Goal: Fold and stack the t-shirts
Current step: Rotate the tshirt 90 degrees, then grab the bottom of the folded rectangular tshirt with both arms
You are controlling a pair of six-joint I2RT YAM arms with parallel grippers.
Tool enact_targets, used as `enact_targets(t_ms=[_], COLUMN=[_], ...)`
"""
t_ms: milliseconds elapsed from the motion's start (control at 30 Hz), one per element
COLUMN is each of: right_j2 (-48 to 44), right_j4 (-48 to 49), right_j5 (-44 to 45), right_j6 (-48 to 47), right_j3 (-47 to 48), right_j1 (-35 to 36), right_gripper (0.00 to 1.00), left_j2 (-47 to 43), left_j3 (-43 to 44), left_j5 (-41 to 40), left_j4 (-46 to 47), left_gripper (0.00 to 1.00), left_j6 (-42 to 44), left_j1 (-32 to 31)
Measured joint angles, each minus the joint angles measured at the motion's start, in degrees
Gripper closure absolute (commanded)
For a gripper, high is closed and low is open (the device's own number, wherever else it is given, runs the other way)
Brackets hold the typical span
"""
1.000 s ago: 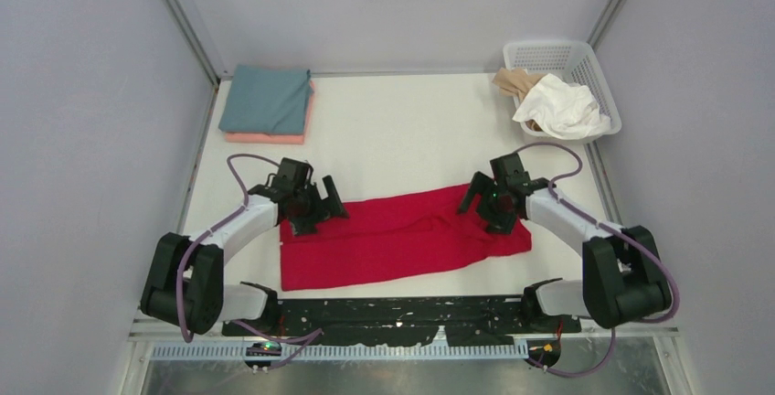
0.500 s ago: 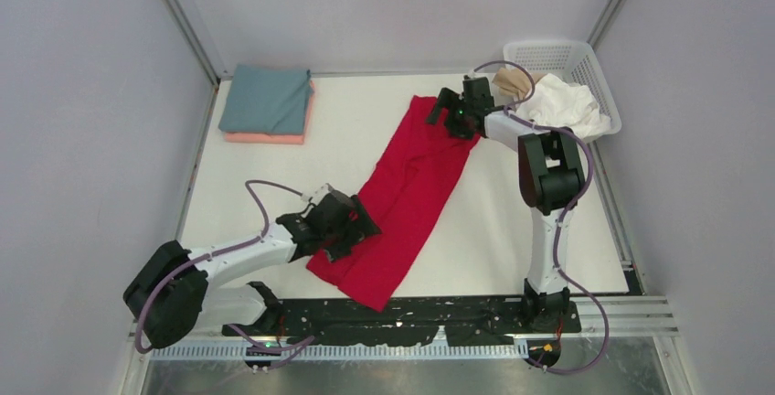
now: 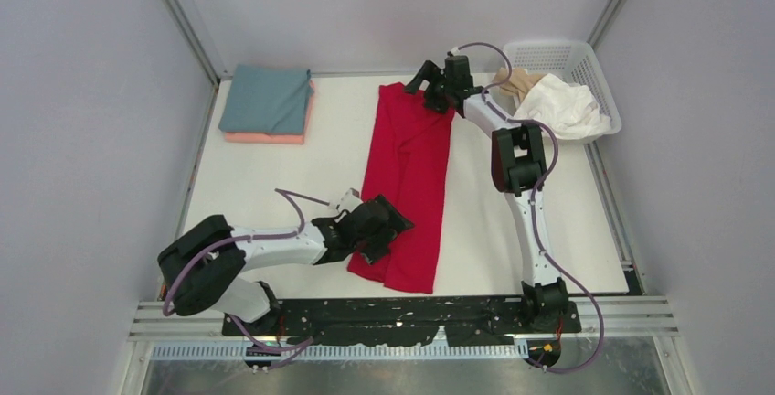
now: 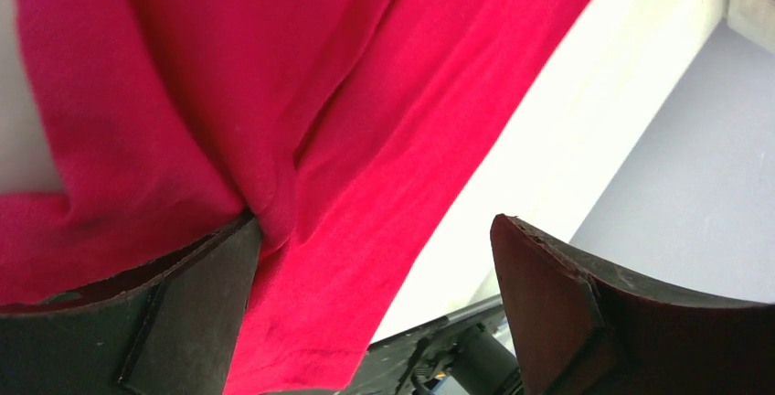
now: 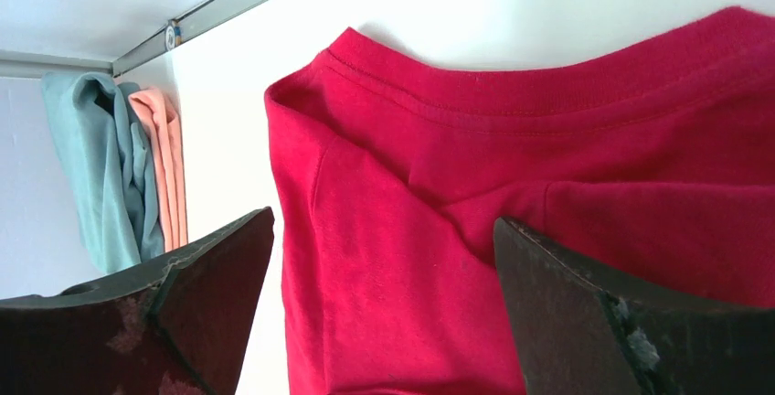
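The bright red t-shirt point(image 3: 407, 185) lies as a long folded strip running from the far middle of the table toward the near edge. My left gripper point(image 3: 384, 230) rests on its near end, jaws wide open, with red cloth point(image 4: 274, 93) under and between the fingers point(image 4: 373, 230). My right gripper point(image 3: 429, 84) is stretched out to the far end, open over the collar point(image 5: 548, 75), its jaws point(image 5: 384, 221) straddling the cloth. A folded grey-teal t-shirt point(image 3: 267, 100) sits on a folded salmon pink one point(image 3: 265, 138) at the far left. White point(image 3: 567, 107) and beige point(image 3: 516, 80) t-shirts lie crumpled in the basket.
The white lattice basket point(image 3: 589, 61) stands at the far right corner. Metal frame posts and grey walls close in the table on the left, right and back. The black base rail point(image 3: 402, 317) runs along the near edge.
The red t-shirt has swung from lying crosswise to lying lengthwise. My right gripper moved to the far edge with one end; my left gripper moved near and rightward with the other.
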Motion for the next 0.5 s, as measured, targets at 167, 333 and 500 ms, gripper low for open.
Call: enact_targets(t_ms=[167, 333, 500], right_j2=[3.30, -4.72, -26.08], right_j4=[-8.63, -19.80, -24.59], right_j5=[2.40, 10.60, 17.18], right_j6=[-2.54, -11.43, -18.93], right_j3=[9.97, 9.66, -1.66], right_j1=[0.94, 1.36, 1.42], right_gripper=[0.05, 0.05, 0.05], left_j2=[1.75, -11.21, -29.03], left_j3=[2.32, 4.39, 7.78], left_j5=[1.51, -2.69, -7.93], left_j4=[-0.04, -15.63, -26.23], left_gripper=[0.01, 0.00, 0.00], left_j6=[1.84, 9.33, 19.80], left_j1=[-0.94, -2.38, -2.45])
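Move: Right beneath the left hand's open fingers lies the near half of the red t-shirt; its middle is about 13 cm ahead of that hand, 2 cm to the right and 2 cm lower. From the right hand at the far end the shirt's middle is some 30 cm back and 5 cm left, about 2 cm lower. The folded stack stands about 40 cm left of the right hand and 4 cm nearer, the white basket about 36 cm to its right, level with it. Nudging the shirt's near part a last 2 cm to the right with spread fingers, the left hand then turns back, lifting off about 13 cm above its start while swinging left and tipping its fingers up some 20 degrees. The right hand comes free of the far end, speeding up to some 17 cm higher, drawing back and right about 7 cm each and rolling left side down; its fingers stay wide. ##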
